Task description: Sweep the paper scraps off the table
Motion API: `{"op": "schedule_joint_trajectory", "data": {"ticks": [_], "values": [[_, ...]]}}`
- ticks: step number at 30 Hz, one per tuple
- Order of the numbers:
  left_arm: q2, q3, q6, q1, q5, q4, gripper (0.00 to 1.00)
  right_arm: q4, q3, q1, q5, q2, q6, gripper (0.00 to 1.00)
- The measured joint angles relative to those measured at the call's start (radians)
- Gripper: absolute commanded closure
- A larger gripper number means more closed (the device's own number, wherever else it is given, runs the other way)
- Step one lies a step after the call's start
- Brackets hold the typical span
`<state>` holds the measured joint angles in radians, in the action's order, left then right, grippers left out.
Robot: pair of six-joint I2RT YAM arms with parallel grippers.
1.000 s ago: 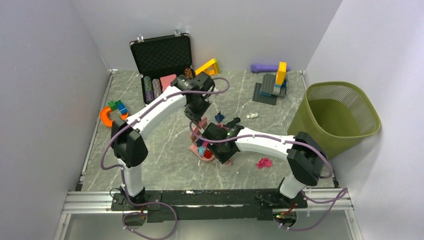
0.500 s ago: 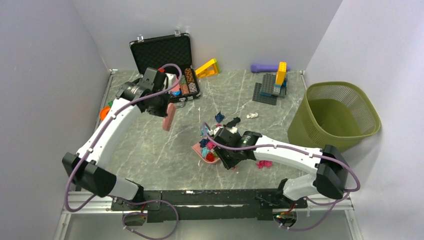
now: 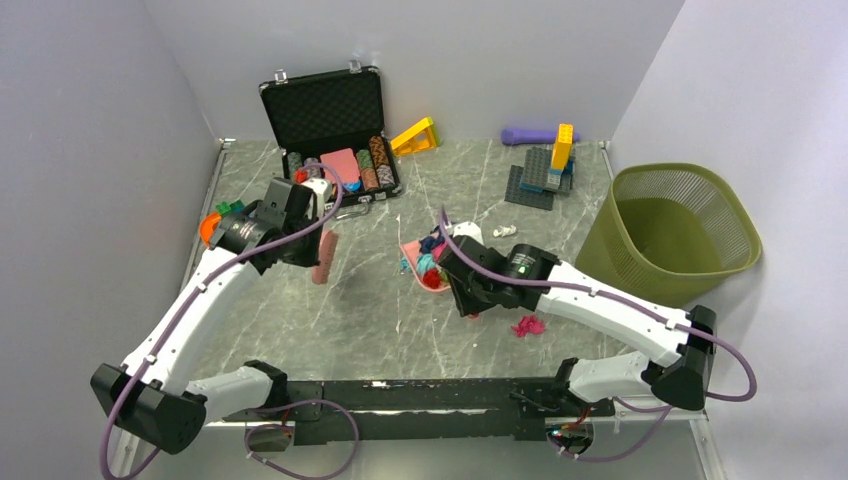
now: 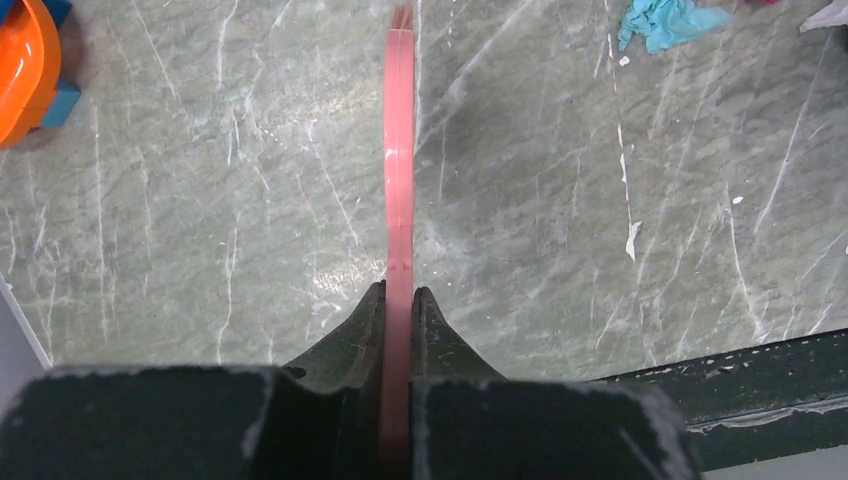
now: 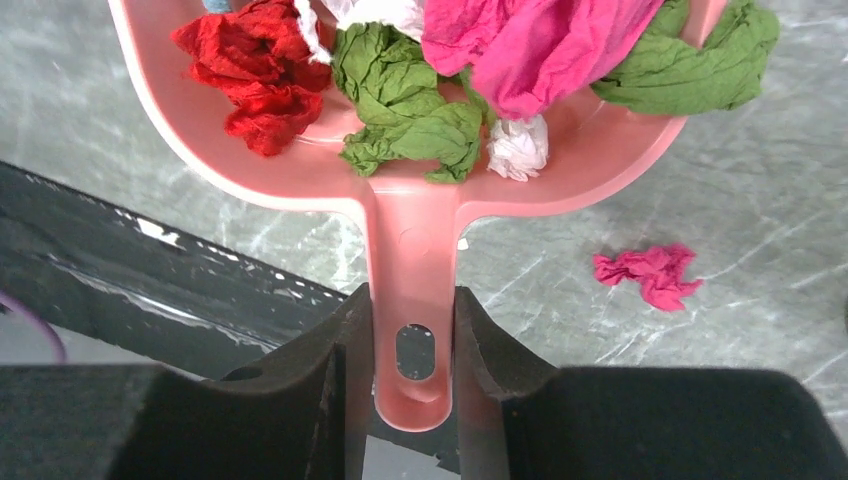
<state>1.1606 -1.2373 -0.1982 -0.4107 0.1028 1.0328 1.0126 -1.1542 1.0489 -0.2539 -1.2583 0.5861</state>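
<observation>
My right gripper point(image 5: 413, 335) is shut on the handle of a pink dustpan point(image 5: 400, 190), which hangs tilted above the table point(image 3: 300, 310) near the middle. In the pan lie paper scraps: red point(image 5: 260, 80), green point(image 5: 410, 120), magenta point(image 5: 540, 40) and white point(image 5: 517, 145). The top view shows the same dustpan point(image 3: 425, 262) in the right gripper point(image 3: 458, 287). One magenta scrap point(image 3: 527, 325) lies loose on the table, also seen as the loose scrap point(image 5: 650, 272). My left gripper point(image 4: 399, 300) is shut on a thin pink sweeping tool point(image 4: 399, 150), left of the pan in the top view point(image 3: 324, 258). A teal scrap point(image 4: 668, 20) lies ahead.
A green mesh basket point(image 3: 680, 235) stands at the right edge. An open black case point(image 3: 330, 120) with chips sits at the back left. Building bricks point(image 3: 550, 165) and a white bit point(image 3: 505, 231) lie behind the pan. An orange brick point(image 3: 210, 230) is at the left edge.
The left arm swung its pink tool away from the dustpan to the left. The right gripper carried the loaded dustpan up and farther back; one magenta scrap stayed on the table.
</observation>
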Motion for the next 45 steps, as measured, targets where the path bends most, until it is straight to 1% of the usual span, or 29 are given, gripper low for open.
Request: {"op": "schedule_joint_trajectory", "data": {"ticks": [4,8,14,20,25,29,38,42,45], "values": [[-0.034,0.045,-0.001,0.000,-0.002,-0.021,1.00,0.082,-0.116,-0.003,-0.058,0.007,0.055,1.00],[-0.035,0.080,-0.003,0.000,-0.014,-0.035,1.00,0.151,-0.231,-0.029,-0.080,0.032,0.106,1.00],[-0.051,0.140,-0.007,0.000,-0.060,-0.070,1.00,0.275,-0.373,-0.150,-0.089,0.047,0.170,1.00],[-0.056,0.186,-0.007,0.000,-0.113,-0.104,1.00,0.377,-0.475,-0.253,-0.109,0.046,0.205,1.00],[-0.058,0.206,-0.007,0.000,-0.148,-0.129,1.00,0.432,-0.574,-0.385,-0.125,0.036,0.206,1.00],[-0.069,0.237,-0.007,0.000,-0.160,-0.151,1.00,0.455,-0.660,-0.519,-0.110,0.023,0.177,1.00],[-0.117,0.296,-0.008,0.000,-0.163,-0.193,1.00,0.460,-0.852,-0.786,-0.020,-0.045,0.098,1.00],[-0.119,0.318,-0.008,0.000,-0.167,-0.205,1.00,0.441,-0.866,-0.895,0.059,-0.050,0.093,1.00],[-0.121,0.320,-0.008,0.000,-0.168,-0.208,1.00,0.372,-0.834,-0.991,0.147,-0.040,0.099,1.00]]}}
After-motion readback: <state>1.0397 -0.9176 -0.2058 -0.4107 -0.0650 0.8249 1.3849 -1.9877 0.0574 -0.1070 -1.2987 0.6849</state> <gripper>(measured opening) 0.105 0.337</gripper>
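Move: Lying to the right hand's right and farther out, the green bin's middle is about 40 cm right, 17 cm ahead and a few centimetres below. A loose magenta scrap lies on the table some 7 cm ahead and 14 cm right of that hand, a white one roughly 31 cm ahead and 11 cm right, both about 15 cm down. From the left hand the bin is some 72 cm right and 8 cm ahead, slightly lower. Lifting the loaded dustpan by its handle, the right hand first goes mostly up, then swings right and forward towards the bin while still climbing, about 22 cm up and 20 cm right in all. The wrist turns some 55 degrees clockwise and tilts up, grip kept. The left hand, keeping the brush, sinks about 6 cm and eases slightly back. ##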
